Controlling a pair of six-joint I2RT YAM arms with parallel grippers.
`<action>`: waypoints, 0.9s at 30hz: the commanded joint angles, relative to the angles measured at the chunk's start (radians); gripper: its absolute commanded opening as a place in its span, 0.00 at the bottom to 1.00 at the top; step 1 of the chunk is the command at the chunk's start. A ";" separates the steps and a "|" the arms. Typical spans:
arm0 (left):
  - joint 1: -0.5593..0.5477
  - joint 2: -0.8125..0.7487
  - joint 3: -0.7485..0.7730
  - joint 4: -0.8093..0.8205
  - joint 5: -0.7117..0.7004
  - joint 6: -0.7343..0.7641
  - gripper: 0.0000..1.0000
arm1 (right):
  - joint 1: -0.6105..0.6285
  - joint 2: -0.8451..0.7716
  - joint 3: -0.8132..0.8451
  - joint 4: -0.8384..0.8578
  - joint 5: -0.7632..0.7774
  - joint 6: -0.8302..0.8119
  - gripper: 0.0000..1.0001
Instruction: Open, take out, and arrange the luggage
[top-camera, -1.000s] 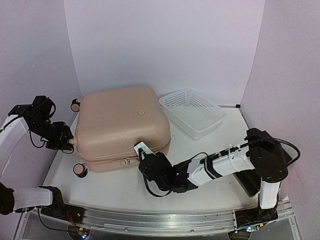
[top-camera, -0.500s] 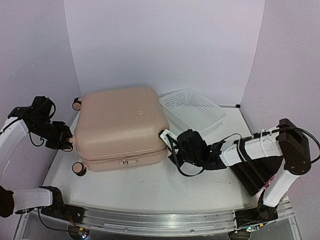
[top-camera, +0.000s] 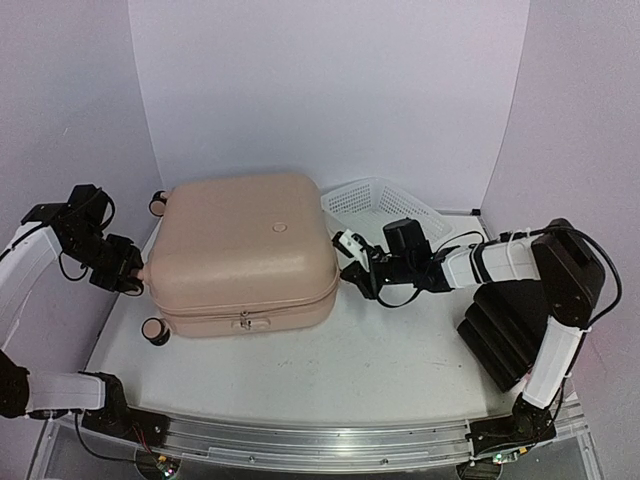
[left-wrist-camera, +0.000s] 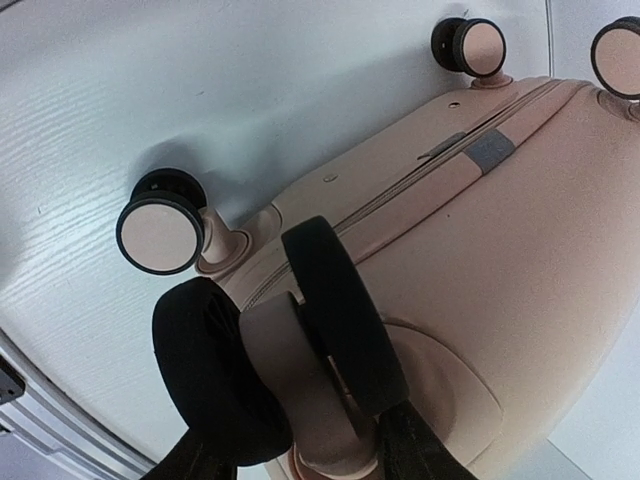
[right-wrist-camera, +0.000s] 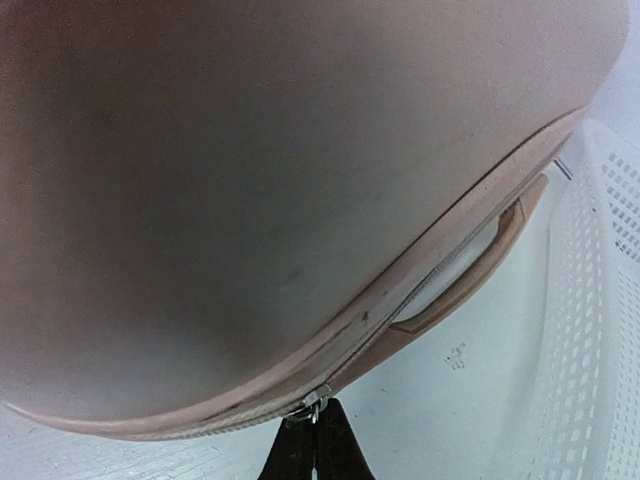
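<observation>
The luggage (top-camera: 245, 250) is a big pale pink suitcase lying flat on the table with its lid down. My left gripper (top-camera: 130, 275) is at its left end, shut on one pink-and-black double wheel (left-wrist-camera: 290, 370); in the left wrist view my left gripper (left-wrist-camera: 300, 445) has a black finger on each side of that wheel. My right gripper (top-camera: 347, 268) is at the suitcase's right side, shut on the small metal zipper pull (right-wrist-camera: 312, 405), which sits on the zipper seam just ahead of my right gripper (right-wrist-camera: 315, 450). The pink side handle (right-wrist-camera: 480, 260) lies further along the seam.
A white mesh basket (top-camera: 385, 205) stands right behind my right arm, and its wall (right-wrist-camera: 600, 300) is close beside the suitcase. A black stacked block (top-camera: 505, 335) lies at the right. Other wheels (top-camera: 152, 332) stick out at the left end near the side wall.
My right gripper has carried the zipper pull from the front edge round the front right corner to the right side. The suitcase has hardly moved. The left gripper kept its hold.
</observation>
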 joint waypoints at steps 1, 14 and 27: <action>0.010 0.114 0.027 -0.062 -0.245 0.360 0.26 | -0.048 0.031 0.064 0.016 -0.218 -0.032 0.00; 0.010 0.191 0.114 0.181 -0.104 0.869 0.59 | 0.354 0.023 0.000 0.146 0.012 0.231 0.00; -0.175 -0.047 0.189 0.154 -0.118 1.007 1.00 | 0.486 -0.007 -0.047 0.152 0.161 0.376 0.00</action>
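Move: My left fingers are round the upper near wheel of the luggage. The lower near wheel sits roughly 14 cm straight below it, and the far wheels some 24 cm ahead and 3 cm to the right. My right fingers hold the zipper pull at the luggage's right side. From it the side handle is about 12 cm ahead, the lock some 19 cm left and 11 cm back, and the white basket about 20 cm ahead and 9 cm right. I swing the luggage round clockwise with both hands. My left hand pushes the wheel forward and left, about 10 cm forward and rising, then opens wide, leaves the wheel and draws back to the right over the shell, still rising. My right hand keeps its pinch on the zipper pull and, staying level, drags it some 16 cm back and 12 cm left. ##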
